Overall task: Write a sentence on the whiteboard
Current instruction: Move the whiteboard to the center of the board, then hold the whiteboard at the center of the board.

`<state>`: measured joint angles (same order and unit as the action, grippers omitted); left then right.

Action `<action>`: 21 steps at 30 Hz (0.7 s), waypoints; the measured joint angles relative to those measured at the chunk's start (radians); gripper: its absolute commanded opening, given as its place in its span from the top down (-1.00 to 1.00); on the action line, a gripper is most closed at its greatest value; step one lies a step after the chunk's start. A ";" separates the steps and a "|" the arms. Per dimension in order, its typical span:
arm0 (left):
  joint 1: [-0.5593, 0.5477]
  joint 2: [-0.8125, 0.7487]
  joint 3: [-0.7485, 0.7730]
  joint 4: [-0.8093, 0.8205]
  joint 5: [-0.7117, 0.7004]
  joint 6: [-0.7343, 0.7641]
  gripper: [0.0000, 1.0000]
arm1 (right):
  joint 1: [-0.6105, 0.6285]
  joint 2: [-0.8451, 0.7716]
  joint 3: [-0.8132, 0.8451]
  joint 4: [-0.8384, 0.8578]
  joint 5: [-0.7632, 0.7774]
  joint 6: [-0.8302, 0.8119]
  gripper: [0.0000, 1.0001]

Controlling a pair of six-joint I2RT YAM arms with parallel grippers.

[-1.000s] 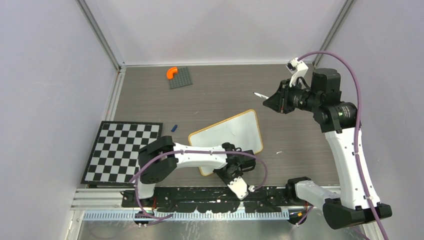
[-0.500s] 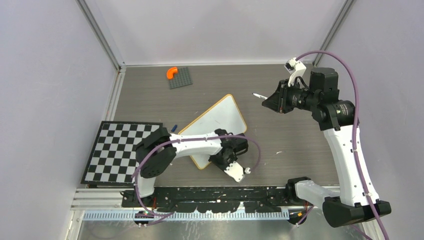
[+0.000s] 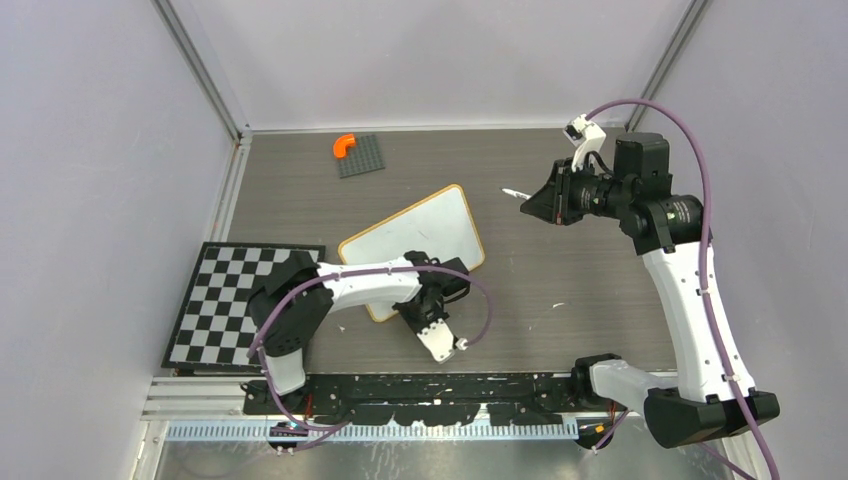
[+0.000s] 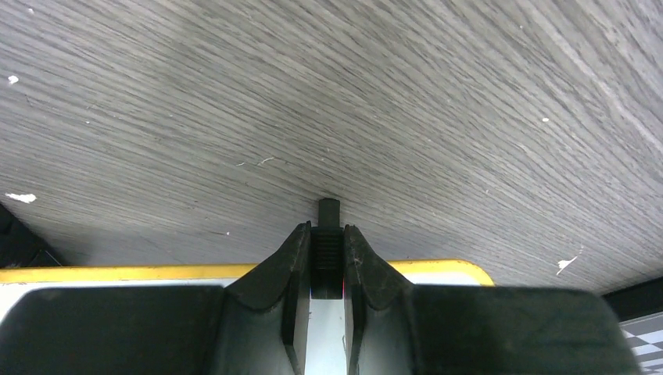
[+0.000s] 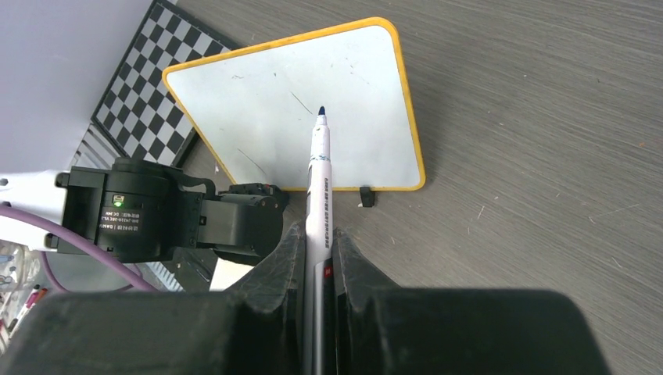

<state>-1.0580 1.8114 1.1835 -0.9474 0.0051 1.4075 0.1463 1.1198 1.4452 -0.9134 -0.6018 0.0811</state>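
Note:
The whiteboard (image 3: 410,240) lies tilted on the grey table, with its yellow rim (image 4: 117,273) edge-on in the left wrist view. Its face (image 5: 297,101) carries only faint streaks, and no sentence shows on it. My left gripper (image 3: 413,303) is at the board's near edge. Its jaws (image 4: 328,234) are shut on a small black clip foot (image 4: 328,209) of the board. My right gripper (image 3: 530,204) hangs above the table to the right of the board, shut (image 5: 320,234) on a white marker (image 5: 320,180). The marker's dark tip points toward the board, clear of it.
A black-and-white checkerboard mat (image 3: 240,300) lies at the left, close to the board's left corner. A dark grey studded plate (image 3: 362,156) with an orange piece (image 3: 343,146) sits at the back. Another clip foot (image 5: 365,197) juts from the board's rim. Walls close in on three sides.
My left gripper has closed on the clip foot and dragged the whiteboard left and back, swinging it round. The right gripper with the marker has drifted slightly left.

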 measured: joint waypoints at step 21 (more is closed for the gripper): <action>0.028 -0.371 0.340 -0.193 0.158 -0.536 -1.00 | 0.032 0.187 0.141 -0.034 -0.031 -0.065 1.00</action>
<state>-1.0298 1.4403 1.5238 -1.1408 0.1635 0.8715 0.1783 1.3067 1.5864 -0.9478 -0.6327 0.0158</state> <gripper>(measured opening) 0.996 0.172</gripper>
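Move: Between the left fingers is the whiteboard's left-hand black foot, near table height; the whiteboard's middle lies about 13 cm ahead and 1 cm to the right, some 3 cm higher. Its other foot is roughly 6 cm ahead and 12 cm right. The checkerboard's middle sits level with the hand, some 37 cm left. From the right hand, which holds the marker, the whiteboard's middle is about 6 cm ahead, 21 cm left and 28 cm below. Opening wide, the left fingers let go of the whiteboard's foot, and the hand then climbs about 20 cm clear of the board's near edge, drifting a few centimetres back and right while its fingertips tip to the right and it turns some 30 degrees counter-clockwise. The right hand, keeping its grip on the marker, eases about 3 cm forward and a little left, towards the board. ##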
